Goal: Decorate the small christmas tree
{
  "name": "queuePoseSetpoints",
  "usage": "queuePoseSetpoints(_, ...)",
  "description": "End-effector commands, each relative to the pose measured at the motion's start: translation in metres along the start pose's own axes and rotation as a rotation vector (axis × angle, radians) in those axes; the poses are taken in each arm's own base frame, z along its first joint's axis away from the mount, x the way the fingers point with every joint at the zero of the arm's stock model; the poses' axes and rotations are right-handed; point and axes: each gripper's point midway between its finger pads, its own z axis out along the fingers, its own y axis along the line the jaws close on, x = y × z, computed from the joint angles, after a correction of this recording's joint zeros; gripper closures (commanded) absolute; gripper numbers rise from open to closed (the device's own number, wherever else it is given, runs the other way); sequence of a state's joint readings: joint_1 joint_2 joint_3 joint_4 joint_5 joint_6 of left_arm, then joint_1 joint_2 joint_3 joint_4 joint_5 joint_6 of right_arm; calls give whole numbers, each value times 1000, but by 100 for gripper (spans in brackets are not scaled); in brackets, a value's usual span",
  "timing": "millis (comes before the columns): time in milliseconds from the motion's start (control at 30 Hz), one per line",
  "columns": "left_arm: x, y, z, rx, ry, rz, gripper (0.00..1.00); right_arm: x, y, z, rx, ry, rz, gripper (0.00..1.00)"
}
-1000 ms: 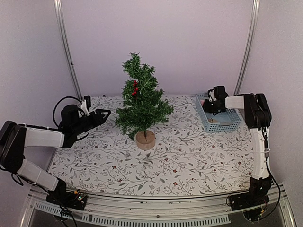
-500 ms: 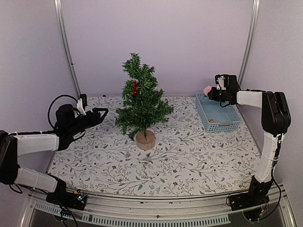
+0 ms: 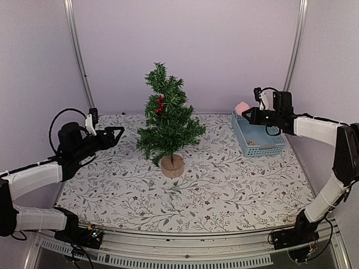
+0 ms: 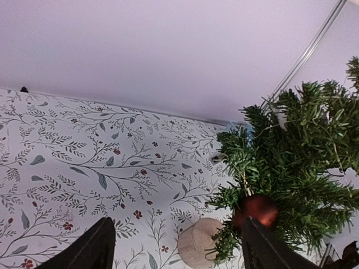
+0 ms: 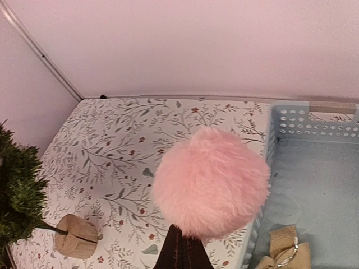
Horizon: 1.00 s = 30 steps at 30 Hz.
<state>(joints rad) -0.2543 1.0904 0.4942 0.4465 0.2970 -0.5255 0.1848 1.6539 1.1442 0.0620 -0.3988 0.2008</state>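
The small christmas tree (image 3: 168, 120) stands mid-table on its pale wooden stump (image 3: 172, 165), with a red berry sprig (image 3: 160, 105) high on it. The left wrist view shows the tree (image 4: 297, 145) with a red ball (image 4: 259, 207) hanging low in its branches. My left gripper (image 3: 115, 134) is left of the tree, apart from it. It is open and holds nothing (image 4: 176, 224). My right gripper (image 3: 247, 114) is shut on a fluffy pink pom-pom (image 3: 242, 107), held above the basket's left rim. The pom-pom (image 5: 210, 182) fills the right wrist view above the closed fingertips (image 5: 182, 246).
A light blue plastic basket (image 3: 263, 147) sits at the back right of the floral tablecloth. A burlap ornament (image 5: 286, 252) lies inside it. White walls and metal rails stand close behind the table.
My right gripper has lifted the pink pom-pom out of the basket to above its left rim. My left gripper has pulled back leftward from the tree and opened wider.
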Motion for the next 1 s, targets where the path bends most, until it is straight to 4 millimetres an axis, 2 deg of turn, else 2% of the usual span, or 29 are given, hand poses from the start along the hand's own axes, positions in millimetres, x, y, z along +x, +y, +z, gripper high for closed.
queuePoseSetpoints(0, 4, -3, -6, 4, 12, 25, 21, 17, 80, -23, -187, 10, -74, 100)
queuePoseSetpoints(100, 3, -9, -10, 15, 5, 29, 21, 47, 120, -37, -260, 41, -82, 100)
queuePoseSetpoints(133, 4, -12, -11, 23, 4, 32, 20, 64, 129, -38, -277, 71, -71, 100)
queuePoseSetpoints(300, 7, -24, -11, 45, 18, 67, 18, 124, 176, -48, -367, 150, -31, 100)
queuePoseSetpoints(467, 14, -26, -8, 37, 41, 72, 15, 170, 190, -39, -409, 205, 44, 100)
queuePoseSetpoints(567, 15, -28, -7, 33, 44, 79, 12, 198, 189, -27, -392, 264, 81, 100)
queuePoseSetpoints(667, 16, -27, -7, 18, 47, 83, 8, 224, 179, -18, -342, 316, 107, 100)
queuePoseSetpoints(767, 14, -24, -10, -5, 32, 83, 1, 241, 170, -16, -308, 341, 142, 100)
queuePoseSetpoints(867, 11, -19, -13, -33, 8, 64, 1, 254, 169, -16, -299, 375, 174, 100)
queuePoseSetpoints(967, 7, -19, -15, -35, -18, 57, 1, 262, 170, -16, -299, 402, 182, 88)
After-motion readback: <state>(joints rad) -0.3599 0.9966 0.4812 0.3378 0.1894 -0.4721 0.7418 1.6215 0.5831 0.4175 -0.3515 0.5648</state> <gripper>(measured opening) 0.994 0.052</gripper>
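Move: The right hand, already pinching the pink pompom, is bound for bare table to the right of and nearer than the tree's wooden foot: about 19 cm back, 18 cm left and 18 cm down. The wooden foot lies some 13 cm back and 32 cm left of that hand, equally low. The blue basket's middle is about 2 cm ahead, 7 cm right and 17 cm below. From the left hand that table spot is roughly 6 cm back, 33 cm right and 20 cm down. Keeping the pink pompom pinched, the right hand swings it quickly back and left, away from the basket to the right of the tree's foot, some 27 cm across, then sinks about 15 cm almost straight to close above the table. The wrist turns counter-clockwise and tips down some 20 degrees, the fingers just starting to part at the end. The left hand eases back about 2 cm and opens wide, empty. ##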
